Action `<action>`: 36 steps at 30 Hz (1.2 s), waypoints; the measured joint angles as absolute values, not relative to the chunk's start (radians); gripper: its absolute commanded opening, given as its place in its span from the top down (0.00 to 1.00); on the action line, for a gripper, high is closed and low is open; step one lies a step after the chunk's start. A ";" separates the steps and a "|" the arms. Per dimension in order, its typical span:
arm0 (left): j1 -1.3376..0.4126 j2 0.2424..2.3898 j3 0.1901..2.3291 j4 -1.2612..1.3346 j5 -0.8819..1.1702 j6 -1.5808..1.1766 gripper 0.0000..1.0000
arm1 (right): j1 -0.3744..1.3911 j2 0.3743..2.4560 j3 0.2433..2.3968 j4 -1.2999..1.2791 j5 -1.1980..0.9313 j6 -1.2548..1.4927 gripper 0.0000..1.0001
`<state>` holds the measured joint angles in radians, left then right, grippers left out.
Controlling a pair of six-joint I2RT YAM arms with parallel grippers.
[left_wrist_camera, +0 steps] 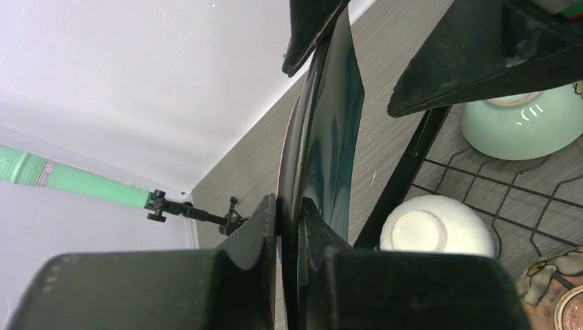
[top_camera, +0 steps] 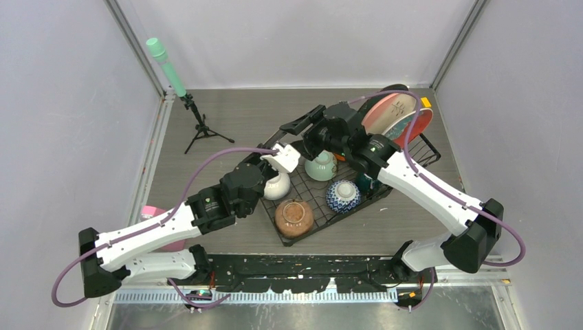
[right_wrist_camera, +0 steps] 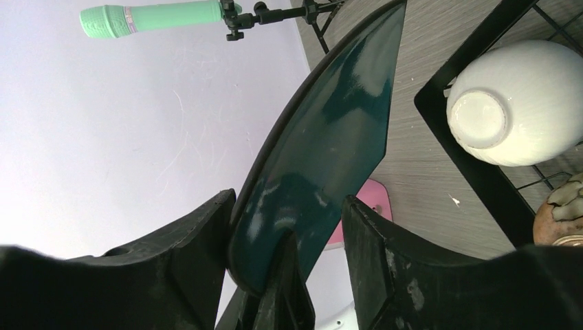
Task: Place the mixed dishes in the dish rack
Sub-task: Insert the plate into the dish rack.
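In the left wrist view, the large dark teal plate (left_wrist_camera: pixel 330 130) stands on edge above the table's middle, left of the dish rack (top_camera: pixel 337 217). My left gripper (left_wrist_camera: pixel 289 220) is shut on its near rim. My right gripper (right_wrist_camera: pixel 289 199) straddles the plate (right_wrist_camera: pixel 323 137) at the other rim, open: its left finger sits against the plate's back and its right finger (right_wrist_camera: pixel 385 254) stands apart from the face. From above, the left gripper (top_camera: pixel 283 154) and right gripper (top_camera: pixel 315 134) are close together at the rack's far left corner.
On the rack's tray sit a white bowl (top_camera: pixel 277 185), a mint-green bowl (top_camera: pixel 320 166), a blue-patterned bowl (top_camera: pixel 342 196) and a brown bowl (top_camera: pixel 294 218), all upside down. A pink plate (top_camera: pixel 392 113) stands in the basket. A mint-green cylinder on a tripod (top_camera: pixel 168 69) stands back left, and a flat pink item (top_camera: pixel 152 213) sits left.
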<state>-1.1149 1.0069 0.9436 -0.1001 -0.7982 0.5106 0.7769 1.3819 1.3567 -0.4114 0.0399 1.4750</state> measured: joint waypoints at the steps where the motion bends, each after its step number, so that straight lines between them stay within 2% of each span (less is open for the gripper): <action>1: -1.118 1.011 0.944 -0.100 -0.799 0.511 1.00 | 0.777 1.386 1.354 -0.409 0.039 1.482 0.37; 8: -1.144 1.029 0.932 -0.054 -0.812 0.584 1.00 | 0.777 1.427 1.353 -0.389 0.039 1.521 0.45; 14: -1.153 1.036 0.923 -0.043 -0.812 0.613 1.00 | 0.777 1.436 1.356 -0.381 0.041 1.526 0.63; 18: -1.155 1.044 0.915 -0.032 -0.812 0.617 1.00 | 0.777 1.436 1.356 -0.366 0.040 1.527 0.68; 19: -1.155 1.045 0.912 -0.027 -0.814 0.619 1.00 | 0.777 1.436 1.356 -0.367 0.040 1.525 0.68; 22: -1.155 1.054 0.910 -0.013 -0.821 0.629 1.00 | 0.777 1.436 1.356 -0.367 0.042 1.520 0.57; 29: -1.156 1.074 0.910 -0.012 -0.830 0.624 1.00 | 0.777 1.438 1.354 -0.367 0.035 1.472 0.69; 36: -1.156 1.073 0.894 -0.020 -0.847 0.606 1.00 | 0.777 1.468 1.356 -0.360 0.020 1.450 0.70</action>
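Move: The left hand already holds the dark teal plate on edge; its middle is about 7 cm ahead, 3 cm to the right and 5 cm below. From the right hand, open beside the rim, that middle lies 4 cm ahead, 5 cm to the left and 5 cm down. Counted from the right hand, the white bowl is 13 cm back, 6 cm left, the green bowl 8 cm back, 7 cm right, both some 25 cm below; the racked plates stand about 6 cm ahead, 27 cm right and 18 cm lower. Downward, to the left and a little forward, the right hand works about 3.5 cm in towards the teal plate while its fingers narrow to half their gap, coming to pinch the rim beyond the left hand's grip. The left hand keeps its hold and eases the plate some 2 cm down and 1.5 cm right towards it, rolling its left side up a few degrees. ##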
